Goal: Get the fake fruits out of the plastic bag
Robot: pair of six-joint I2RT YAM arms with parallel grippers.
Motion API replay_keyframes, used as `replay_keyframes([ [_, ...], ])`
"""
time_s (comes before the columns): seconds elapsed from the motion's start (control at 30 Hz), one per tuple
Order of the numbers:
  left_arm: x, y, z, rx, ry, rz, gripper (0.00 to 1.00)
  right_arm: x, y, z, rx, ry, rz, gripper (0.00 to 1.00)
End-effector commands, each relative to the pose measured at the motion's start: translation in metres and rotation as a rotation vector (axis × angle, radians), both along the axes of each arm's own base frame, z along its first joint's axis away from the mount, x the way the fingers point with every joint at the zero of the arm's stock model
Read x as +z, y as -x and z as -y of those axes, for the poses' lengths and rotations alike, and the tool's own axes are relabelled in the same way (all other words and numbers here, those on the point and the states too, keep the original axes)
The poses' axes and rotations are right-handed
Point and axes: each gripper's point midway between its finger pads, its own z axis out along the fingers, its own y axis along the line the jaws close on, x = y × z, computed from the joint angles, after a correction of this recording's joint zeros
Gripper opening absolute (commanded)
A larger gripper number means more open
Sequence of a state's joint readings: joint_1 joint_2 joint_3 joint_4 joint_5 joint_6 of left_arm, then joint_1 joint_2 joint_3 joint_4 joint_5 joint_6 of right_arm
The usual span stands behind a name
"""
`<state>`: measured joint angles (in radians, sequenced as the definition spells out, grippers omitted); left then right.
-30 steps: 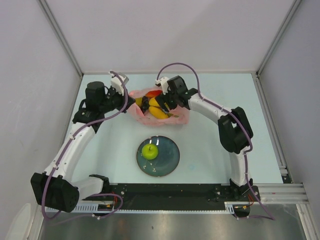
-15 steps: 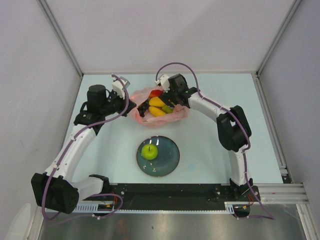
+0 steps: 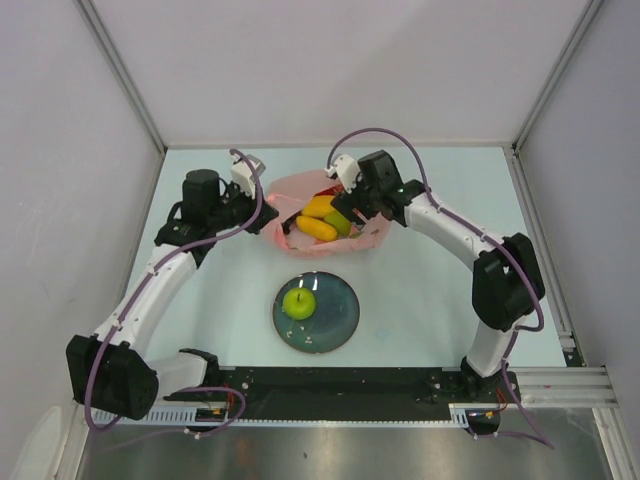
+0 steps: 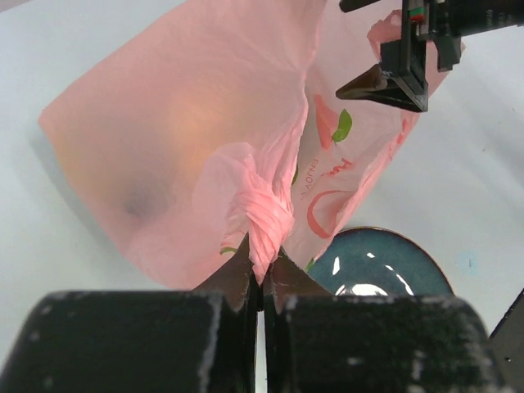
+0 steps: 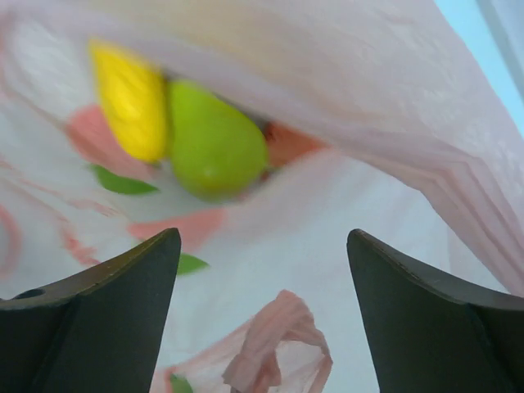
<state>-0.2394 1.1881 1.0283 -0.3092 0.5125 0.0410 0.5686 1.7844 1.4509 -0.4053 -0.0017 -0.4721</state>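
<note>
The pink plastic bag (image 3: 350,240) lies at the middle back of the table with its mouth held up. My left gripper (image 4: 262,266) is shut on a twisted handle of the plastic bag (image 4: 213,139) at its left side. Inside the bag I see yellow fruits (image 3: 316,228), a green pear (image 5: 214,147) next to a yellow piece (image 5: 131,98), and a red piece (image 3: 322,189). My right gripper (image 5: 262,270) hangs open at the bag's mouth, a short way from the pear, nothing between its fingers. A green apple (image 3: 299,301) rests on the dark plate (image 3: 340,320).
The dark round plate sits in front of the bag, near the table's middle. A loose pink handle loop (image 5: 274,348) lies below the right gripper's fingers. White walls enclose the table on the left, back and right.
The right gripper has drawn back to the right from deep among the fruits to the bag's mouth and opened slightly wider. The left gripper has lowered the handle slightly rightward, spreading the bag.
</note>
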Motion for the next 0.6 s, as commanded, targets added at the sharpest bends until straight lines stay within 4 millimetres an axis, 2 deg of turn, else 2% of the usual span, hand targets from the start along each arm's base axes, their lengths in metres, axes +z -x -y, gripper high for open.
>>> replay_keyframes([
  [0.0, 0.006, 0.003, 0.005, -0.019, 0.033, 0.008, 0.00, 0.039, 0.010, -0.057, 0.156, -0.102, 0.030, 0.82],
  [0.1, 0.006, 0.006, 0.002, -0.014, 0.021, 0.019, 0.00, 0.038, 0.007, -0.076, 0.216, -0.099, 0.019, 0.73],
  [0.13, 0.005, 0.006, 0.002, -0.013, 0.019, 0.019, 0.00, 0.034, 0.005, -0.079, 0.227, -0.093, 0.013, 0.71],
  [0.17, 0.008, 0.007, 0.001, -0.010, 0.018, 0.032, 0.00, 0.020, 0.001, -0.080, 0.233, -0.075, -0.008, 0.69],
  [0.2, 0.008, 0.007, 0.001, -0.008, 0.019, 0.030, 0.00, 0.019, -0.001, -0.082, 0.254, -0.074, -0.016, 0.66],
  [0.3, 0.013, 0.008, 0.001, -0.010, 0.027, 0.040, 0.00, -0.002, -0.009, -0.082, 0.311, -0.038, -0.037, 0.66],
  [0.47, 0.015, 0.007, 0.000, -0.005, 0.016, 0.055, 0.00, -0.013, -0.020, -0.077, 0.348, -0.022, -0.055, 0.65],
  [0.5, 0.014, 0.008, 0.000, -0.009, 0.016, 0.054, 0.00, -0.020, -0.025, -0.075, 0.343, -0.014, -0.066, 0.66],
  [0.57, 0.013, 0.007, 0.000, -0.008, 0.020, 0.053, 0.00, -0.021, -0.029, -0.073, 0.348, -0.001, -0.067, 0.70],
])
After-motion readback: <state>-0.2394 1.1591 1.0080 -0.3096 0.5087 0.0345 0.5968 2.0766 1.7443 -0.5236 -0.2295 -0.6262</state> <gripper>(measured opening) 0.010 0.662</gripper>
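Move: In the bag's open mouth, the green pear that the right hand seems to be after lies about 4 cm ahead of it, 4 cm left and 8 cm below. Near the same height, the front yellow fruit is roughly 2 cm ahead and 9 cm left, the rear yellow fruit 8 cm ahead and 9 cm left, and the red fruit 11 cm ahead and 6 cm left. From the left hand the pear is some 9 cm ahead, 17 cm right and 16 cm lower. Swinging left over the bag mouth by about 8 cm while rising 3 cm, the right hand then plunges some 7 cm down among the fruits at the pear, easing slightly back right. Its wrist turns counter-clockwise and its wide fingers narrow partway, staying well open; the left hand keeps the bag's gathered edge pinched almost still. ##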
